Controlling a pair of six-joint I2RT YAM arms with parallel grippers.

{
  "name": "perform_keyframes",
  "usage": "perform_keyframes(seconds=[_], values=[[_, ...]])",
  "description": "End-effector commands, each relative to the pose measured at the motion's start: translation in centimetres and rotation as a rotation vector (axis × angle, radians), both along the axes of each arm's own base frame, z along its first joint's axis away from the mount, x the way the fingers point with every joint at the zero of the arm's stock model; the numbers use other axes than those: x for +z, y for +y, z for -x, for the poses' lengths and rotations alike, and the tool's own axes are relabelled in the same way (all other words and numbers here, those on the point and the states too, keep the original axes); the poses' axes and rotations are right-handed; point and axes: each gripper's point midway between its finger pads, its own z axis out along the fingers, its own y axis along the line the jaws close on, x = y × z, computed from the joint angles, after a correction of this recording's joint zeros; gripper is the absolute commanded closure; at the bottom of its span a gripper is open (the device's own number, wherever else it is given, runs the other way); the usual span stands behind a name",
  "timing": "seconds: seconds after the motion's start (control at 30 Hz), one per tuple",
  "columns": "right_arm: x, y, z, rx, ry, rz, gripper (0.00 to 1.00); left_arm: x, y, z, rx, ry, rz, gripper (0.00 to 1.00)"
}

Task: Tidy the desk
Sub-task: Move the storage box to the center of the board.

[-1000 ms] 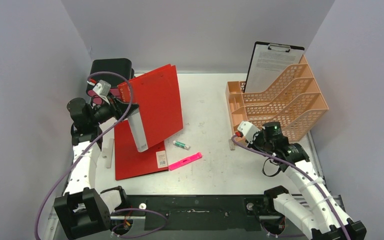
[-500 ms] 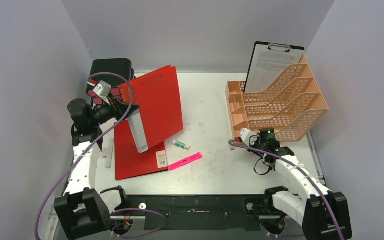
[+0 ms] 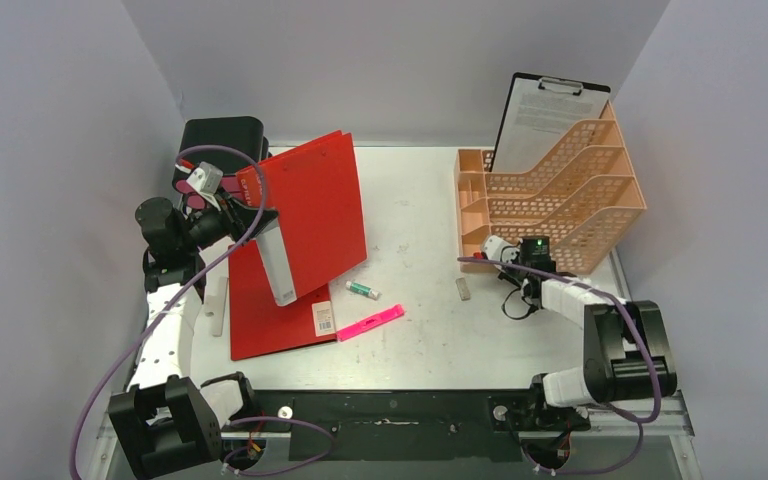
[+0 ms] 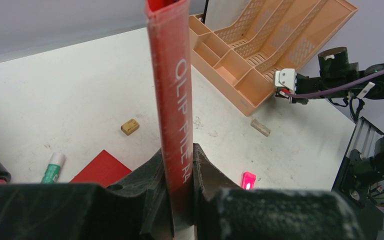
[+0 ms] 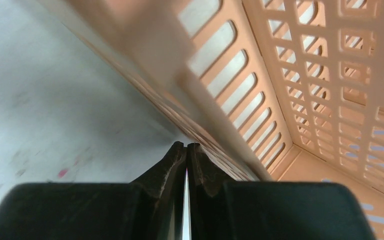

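Observation:
The white desk [image 3: 410, 200] carries a red clip file [image 3: 310, 215] standing half open, with a second red file flat on the top beneath it. My left gripper [image 4: 180, 155] is shut on the file's spine [image 4: 172, 75] and holds it upright; from above this gripper [image 3: 243, 203] is at the file's left edge. The right gripper [image 5: 186, 146] is shut with nothing between its fingers. Its tips rest against the lower edge of the orange file rack [image 5: 290, 75]. In the top view this gripper [image 3: 485, 260] is at the rack's [image 3: 560, 200] near left corner.
A black clipboard [image 3: 545, 115] stands in the rack. A pink highlighter [image 3: 371, 322], a green-capped glue stick [image 3: 363, 290] and a small tan block [image 3: 463, 289] lie mid-desk. Another tan block [image 4: 130, 126] lies beyond the file. A black drawer box [image 3: 222, 140] sits at the back left.
The right arm has folded back and its shut gripper has moved down to the rack's near corner. The rack and clipboard have shifted slightly backward. The left arm and file are unchanged.

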Motion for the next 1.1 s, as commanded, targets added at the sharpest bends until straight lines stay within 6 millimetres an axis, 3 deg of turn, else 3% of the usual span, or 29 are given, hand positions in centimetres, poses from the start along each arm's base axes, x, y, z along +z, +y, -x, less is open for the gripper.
perform_keyframes(seconds=[0.0, 0.17, 0.33, 0.57, 0.8, 0.9, 1.0, 1.03, 1.07], values=[[3.1, -1.0, -6.0, -0.052, -0.17, -0.006, 0.95, 1.6, 0.2, -0.2, -0.006, -0.092, -0.025, 1.0], [2.6, -3.3, -8.5, -0.143, -0.172, 0.014, 0.95, 1.5, 0.2, -0.2, -0.005, -0.089, -0.024, 1.0], [2.3, -6.7, -9.5, -0.225, -0.173, 0.012, 0.95, 1.3, 0.3, -0.3, -0.005, -0.084, -0.024, 1.0], [2.7, -7.9, -10.6, -0.238, -0.179, 0.008, 0.95, 1.2, 0.3, -0.5, -0.007, -0.081, -0.022, 1.0], [4.8, -10.2, -12.6, -0.302, -0.214, 0.031, 0.95, 1.5, 0.2, -0.4, -0.01, -0.086, -0.021, 1.0], [5.5, -9.0, -11.6, -0.242, -0.158, -0.009, 0.95, 1.9, 0.0, -0.2, -0.017, -0.1, -0.025, 1.0], [7.2, -5.3, -9.2, -0.091, -0.046, -0.142, 0.93, 2.9, -0.7, -0.2, -0.041, -0.126, -0.039, 1.0], [8.4, -3.8, -8.0, -0.036, -0.01, -0.19, 0.89, 3.2, -1.2, -0.1, -0.058, -0.138, -0.05, 1.0], [10.0, -2.1, -7.2, 0.027, 0.002, -0.235, 0.76, 3.6, -1.9, -0.1, -0.08, -0.149, -0.065, 1.0]])
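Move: The storage box is right in front of the right hand, its near wall at the fingertips; its middle lies about 14 cm ahead, 3 cm to the right and 7 cm higher. The clipboard stands in the box, some 22 cm ahead and 4 cm right of the hand, its middle about 15 cm up; the grey eraser lies roughly 13 cm left and 4 cm nearer the base. From the left hand, the box is about 55 cm right, 13 cm ahead and 19 cm below. The storage box is still being pushed away from the base: the right hand's shut fingertips, low over the board, keep bearing on its near wall and go about 12 cm forward, shifting some 9 cm right along that wall, with the wrist turning about 15 degrees clockwise. Finally the hand rises about 4 cm in all, eases back and left, and starts to part its fingers, coming off the wall. ##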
